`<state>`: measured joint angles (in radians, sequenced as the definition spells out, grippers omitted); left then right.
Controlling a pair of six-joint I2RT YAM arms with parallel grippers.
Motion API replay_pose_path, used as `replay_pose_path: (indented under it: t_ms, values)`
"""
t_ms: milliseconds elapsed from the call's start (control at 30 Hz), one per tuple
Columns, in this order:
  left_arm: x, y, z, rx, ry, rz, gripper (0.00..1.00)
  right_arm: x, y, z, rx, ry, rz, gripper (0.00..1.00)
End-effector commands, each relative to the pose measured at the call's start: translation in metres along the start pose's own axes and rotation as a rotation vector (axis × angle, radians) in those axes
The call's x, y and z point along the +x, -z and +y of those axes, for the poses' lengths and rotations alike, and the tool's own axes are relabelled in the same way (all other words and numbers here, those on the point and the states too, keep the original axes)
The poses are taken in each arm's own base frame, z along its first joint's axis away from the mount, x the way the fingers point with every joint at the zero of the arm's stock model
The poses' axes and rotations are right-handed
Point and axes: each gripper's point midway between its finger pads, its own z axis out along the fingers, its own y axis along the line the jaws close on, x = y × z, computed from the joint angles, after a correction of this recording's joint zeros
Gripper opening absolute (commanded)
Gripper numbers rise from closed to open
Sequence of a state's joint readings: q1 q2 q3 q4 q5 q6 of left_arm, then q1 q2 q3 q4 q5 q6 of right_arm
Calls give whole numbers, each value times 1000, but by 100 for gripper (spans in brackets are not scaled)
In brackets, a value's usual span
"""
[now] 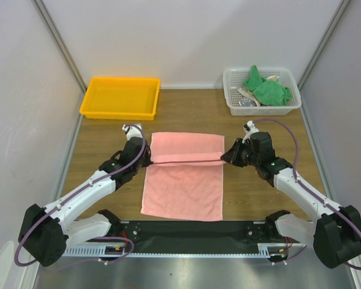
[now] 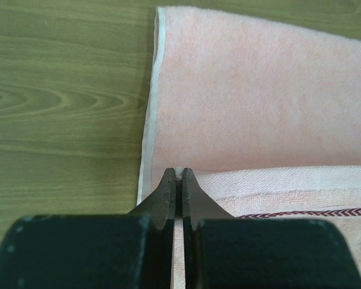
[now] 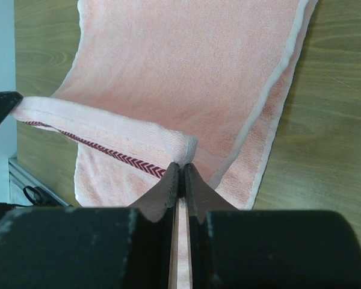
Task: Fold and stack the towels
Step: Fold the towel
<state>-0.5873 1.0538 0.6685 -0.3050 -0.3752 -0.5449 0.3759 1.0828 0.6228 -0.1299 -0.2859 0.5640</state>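
Observation:
A pink towel (image 1: pixel 183 180) lies in the middle of the table, its far end lifted and carried over the rest. My left gripper (image 1: pixel 148 160) is shut on the towel's left corner; the left wrist view shows the jaws (image 2: pixel 178 176) closed on the white-edged corner above the pink towel (image 2: pixel 253 102). My right gripper (image 1: pixel 227 159) is shut on the right corner; the right wrist view shows the jaws (image 3: pixel 182 168) pinching the hem with the red chevron stripe, the towel (image 3: pixel 186 72) spread beyond. The edge is stretched taut between the two grippers.
A yellow tray (image 1: pixel 120 97) stands at the back left. A white basket (image 1: pixel 262 91) with green cloths (image 1: pixel 266 89) stands at the back right. Bare wooden table lies on either side of the towel.

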Motion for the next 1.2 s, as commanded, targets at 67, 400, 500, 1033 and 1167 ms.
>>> replay_pose_path:
  t_ms: [67, 400, 500, 1033, 1167]
  values:
    - [-51, 15, -12, 7, -20, -111, 0, -31, 11, 24, -37, 39, -63, 0]
    - [-64, 11, -19, 2, -18, -116, 0, -33, 0, 11, 34, 24, -26, 0]
    - [-54, 7, -20, 9, -9, -93, 0, -19, -7, 10, 8, -2, 34, 0]
    - [-77, 51, -27, 126, 7, -166, 0, -46, 43, 50, -102, 81, -87, 0]
    - [-77, 63, -22, 128, 4, -169, 0, -49, 52, 57, -118, 95, -92, 0]
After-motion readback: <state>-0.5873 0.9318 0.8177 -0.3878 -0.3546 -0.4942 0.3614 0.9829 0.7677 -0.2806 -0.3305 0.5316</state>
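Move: Both closed grippers still hold the towel's striped edge, one at each end. The middle of the near hem lying on the table, where this edge would land, is about 20 cm back and 10 cm below both: 12 cm to the right of the left hand, 13 cm to the left of the right hand. From the left hand the far fold's middle is some 13 cm ahead and 12 cm right, the yellow tray 30 cm ahead and 13 cm left. The white basket lies 32 cm ahead and 17 cm right of the right hand. Both hands, keeping their pinch on the two ends of the striped edge, lift it in a shaking beat: up with about 2 cm of forward drift (left some 6 cm, right nearly 4), then down again, the left by a couple of centimetres and the right by more than 3. They then rise once more while easing back those 2 cm, ending roughly 8 cm (left) and 6.5 cm (right) above the start, the fingers tipped up by five to ten degrees and the edge held straight between them over the lying towel. ##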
